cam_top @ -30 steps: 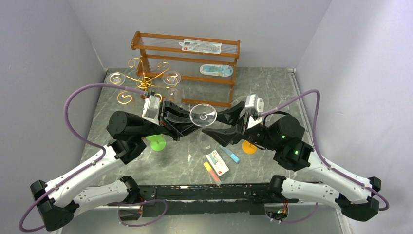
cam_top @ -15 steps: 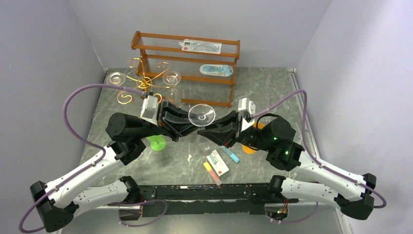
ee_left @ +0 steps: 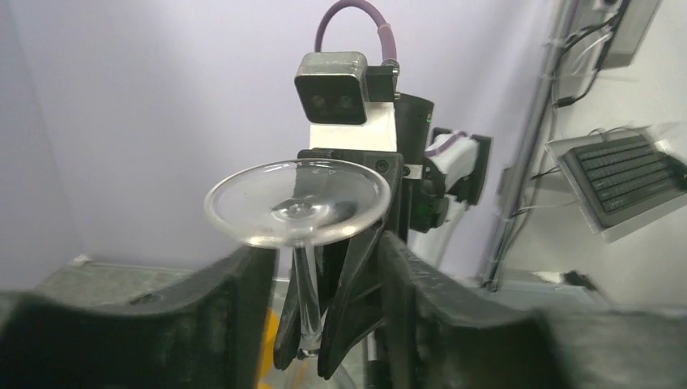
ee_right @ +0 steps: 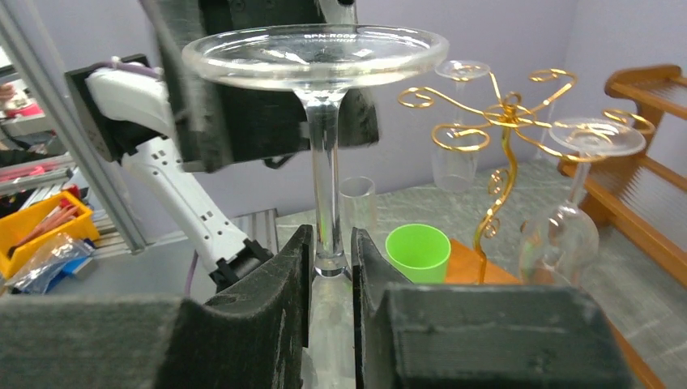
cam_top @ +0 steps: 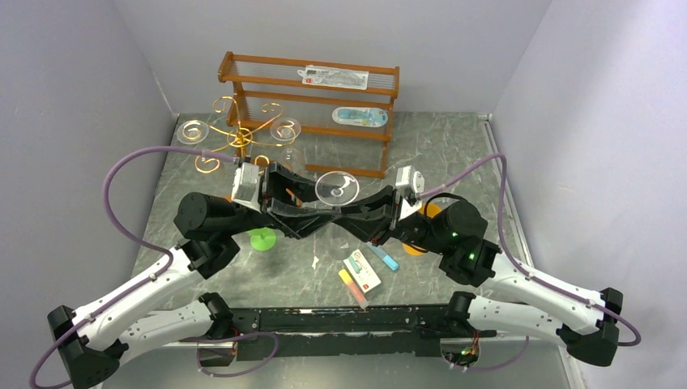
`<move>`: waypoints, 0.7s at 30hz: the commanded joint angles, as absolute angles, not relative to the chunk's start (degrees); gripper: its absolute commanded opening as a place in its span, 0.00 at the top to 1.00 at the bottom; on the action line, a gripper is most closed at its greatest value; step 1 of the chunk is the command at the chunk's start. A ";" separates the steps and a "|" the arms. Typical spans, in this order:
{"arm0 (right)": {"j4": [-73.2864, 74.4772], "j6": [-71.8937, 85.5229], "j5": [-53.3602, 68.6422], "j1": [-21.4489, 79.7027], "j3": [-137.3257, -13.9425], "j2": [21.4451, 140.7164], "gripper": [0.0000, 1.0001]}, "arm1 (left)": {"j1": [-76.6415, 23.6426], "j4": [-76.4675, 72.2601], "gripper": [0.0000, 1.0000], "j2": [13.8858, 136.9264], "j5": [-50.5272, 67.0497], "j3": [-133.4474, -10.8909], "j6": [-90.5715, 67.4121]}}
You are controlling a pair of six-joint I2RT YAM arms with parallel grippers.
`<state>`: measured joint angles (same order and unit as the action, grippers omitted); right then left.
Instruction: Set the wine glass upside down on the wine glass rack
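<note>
The clear wine glass (cam_top: 337,187) hangs upside down, foot up, in mid-air over the table's centre. My right gripper (cam_top: 347,220) is shut on its stem (ee_right: 324,162), the pads of my right gripper (ee_right: 330,243) pressing either side just above the bowl. My left gripper (cam_top: 324,217) faces it from the left. In the left wrist view my left gripper (ee_left: 316,259) stands open, its fingers apart from the stem (ee_left: 304,300). The gold wire wine glass rack (cam_top: 243,134) stands back left, also in the right wrist view (ee_right: 506,121).
Two glasses (cam_top: 193,130) (cam_top: 285,130) hang on the rack's arms. A two-tier wooden shelf (cam_top: 312,109) stands behind. A green cup (cam_top: 261,237), an orange cup (cam_top: 415,245) and small packets (cam_top: 361,271) lie below the arms. A clear tumbler (ee_right: 356,203) stands near the green cup.
My right gripper came in from the right and shut on the glass stem. My left gripper, shut on the stem before, has opened off it.
</note>
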<state>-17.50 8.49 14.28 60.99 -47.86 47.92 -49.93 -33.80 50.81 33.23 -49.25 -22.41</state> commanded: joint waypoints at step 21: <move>-28.44 7.65 -4.81 61.13 -49.09 60.43 1.00 | -49.84 19.61 0.10 36.57 -29.51 -68.77 -7.56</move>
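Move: I hold the upside-down wine glass by its stem in my right hand. The top of the wine glass rack is about 29 cm ahead of that hand, 22 cm left and 12 cm lower. The hanging glass is some 32 cm ahead and 13 cm left, the green goblet about 14 cm ahead, 20 cm left and far below. From my left hand, its fingers already loosened, the held wine glass is right there, its middle roughly 6 cm below. My left hand opens wide around the stem and clears out, first left, then sweeping left and forward with a rise, some 16 cm in all, swinging its fingers nearly 50 degrees counter-clockwise. My right hand keeps its pinch on the stem and carries the wine glass forward about 7 cm towards the rack, swaying slightly right and back left, sinking about 4 cm late on, while turning nearly 20 degrees clockwise. ##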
